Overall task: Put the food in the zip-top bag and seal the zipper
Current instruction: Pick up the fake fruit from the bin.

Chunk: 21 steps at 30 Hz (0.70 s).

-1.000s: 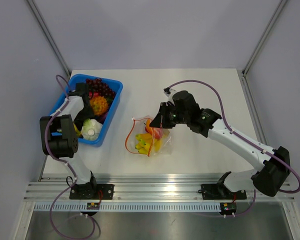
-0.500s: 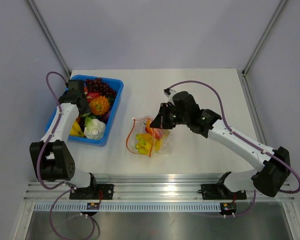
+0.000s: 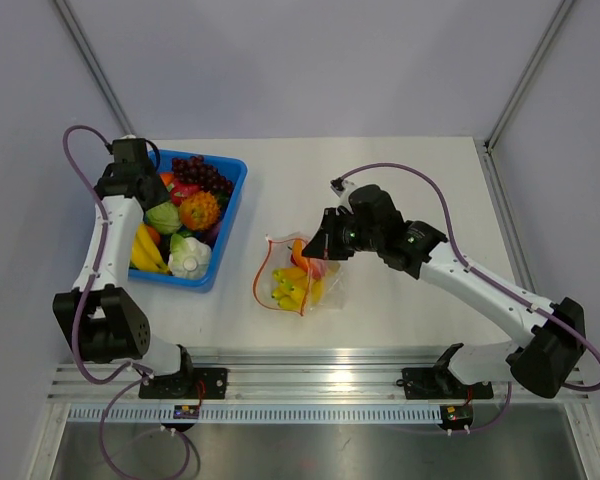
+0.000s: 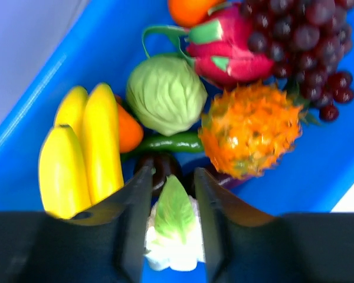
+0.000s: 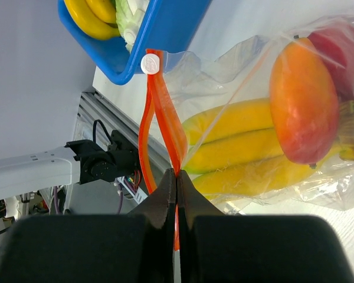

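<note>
The clear zip-top bag [image 3: 302, 278] lies on the table with food inside: yellow bananas [image 5: 248, 150], an orange mango-like fruit [image 5: 298, 100] and a red piece [image 5: 342, 47]. My right gripper [image 3: 325, 243] [image 5: 176, 177] is shut on the red-orange zipper [image 5: 159, 118], whose two strips gape apart toward the white slider [image 5: 149, 63]. Over the far-left part of the blue tray [image 3: 232, 190], my left gripper [image 3: 145, 190] [image 4: 172, 171] hangs open and holds nothing. A white-and-green leafy vegetable [image 4: 174, 227] lying in the tray shows through the gap between its fingers.
The blue tray [image 4: 44, 88] holds bananas [image 4: 85, 153], a green cabbage [image 4: 165, 91], a spiky orange fruit [image 4: 251, 130], a dragon fruit [image 4: 230, 50], purple grapes [image 4: 307, 41] and a green pepper [image 4: 168, 143]. An aluminium rail [image 3: 320, 378] runs along the table's near edge.
My left arm has drawn back from inside the tray toward its far-left corner, and its jaws narrowed, then widened a little. The right gripper and bag have stayed in place.
</note>
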Each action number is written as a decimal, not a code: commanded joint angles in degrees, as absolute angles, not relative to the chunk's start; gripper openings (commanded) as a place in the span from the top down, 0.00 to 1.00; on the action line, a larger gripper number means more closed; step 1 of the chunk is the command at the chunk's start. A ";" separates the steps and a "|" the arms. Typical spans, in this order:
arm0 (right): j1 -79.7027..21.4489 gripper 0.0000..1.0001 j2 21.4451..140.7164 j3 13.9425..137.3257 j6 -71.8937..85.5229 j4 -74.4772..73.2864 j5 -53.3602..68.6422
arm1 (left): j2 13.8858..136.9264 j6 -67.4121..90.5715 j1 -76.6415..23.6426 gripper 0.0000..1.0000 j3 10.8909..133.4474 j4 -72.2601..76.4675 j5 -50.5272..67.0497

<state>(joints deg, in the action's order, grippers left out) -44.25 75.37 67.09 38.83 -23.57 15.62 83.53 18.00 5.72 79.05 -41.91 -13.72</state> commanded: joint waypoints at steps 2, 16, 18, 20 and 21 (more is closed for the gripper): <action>-44.65 1.00 72.77 66.71 38.76 -22.06 14.50 | 86.13 19.07 7.21 0.52 82.09 -42.01 -11.25; -44.65 1.00 74.44 67.94 38.23 -21.80 15.03 | 97.20 20.39 7.29 0.35 70.49 -38.24 -14.15; -44.65 1.00 74.71 68.03 37.97 -21.97 15.03 | 99.39 20.57 7.21 0.31 69.79 -38.14 -14.68; -44.65 1.00 74.88 68.20 37.97 -22.06 15.12 | 100.63 20.74 7.29 0.25 69.44 -38.06 -14.59; -44.65 1.00 74.97 68.29 37.79 -22.23 15.12 | 101.07 20.83 7.29 0.20 68.91 -37.88 -14.50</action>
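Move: Beneath the empty left hand, about 18 cm down and a couple of centimetres to its left, a dark round fruit lies in the bin. The cabbage is some 5 cm ahead and 4 cm left of the hand, the spiky orange fruit 6 cm ahead and 4 cm right, the cauliflower 5 cm back and 2 cm right. From the right hand the dark fruit is roughly 32 cm left, 11 cm ahead and 20 cm down. Down into the bin goes the left hand, about 15 cm, after a tiny forward start and easing a little back on the way, to bring its tips close over the dark round fruit between cabbage and cauliflower. The wrist tips some 20 degrees further towards straight down while the fingers spread from partly open to well open; no grip is taken. ##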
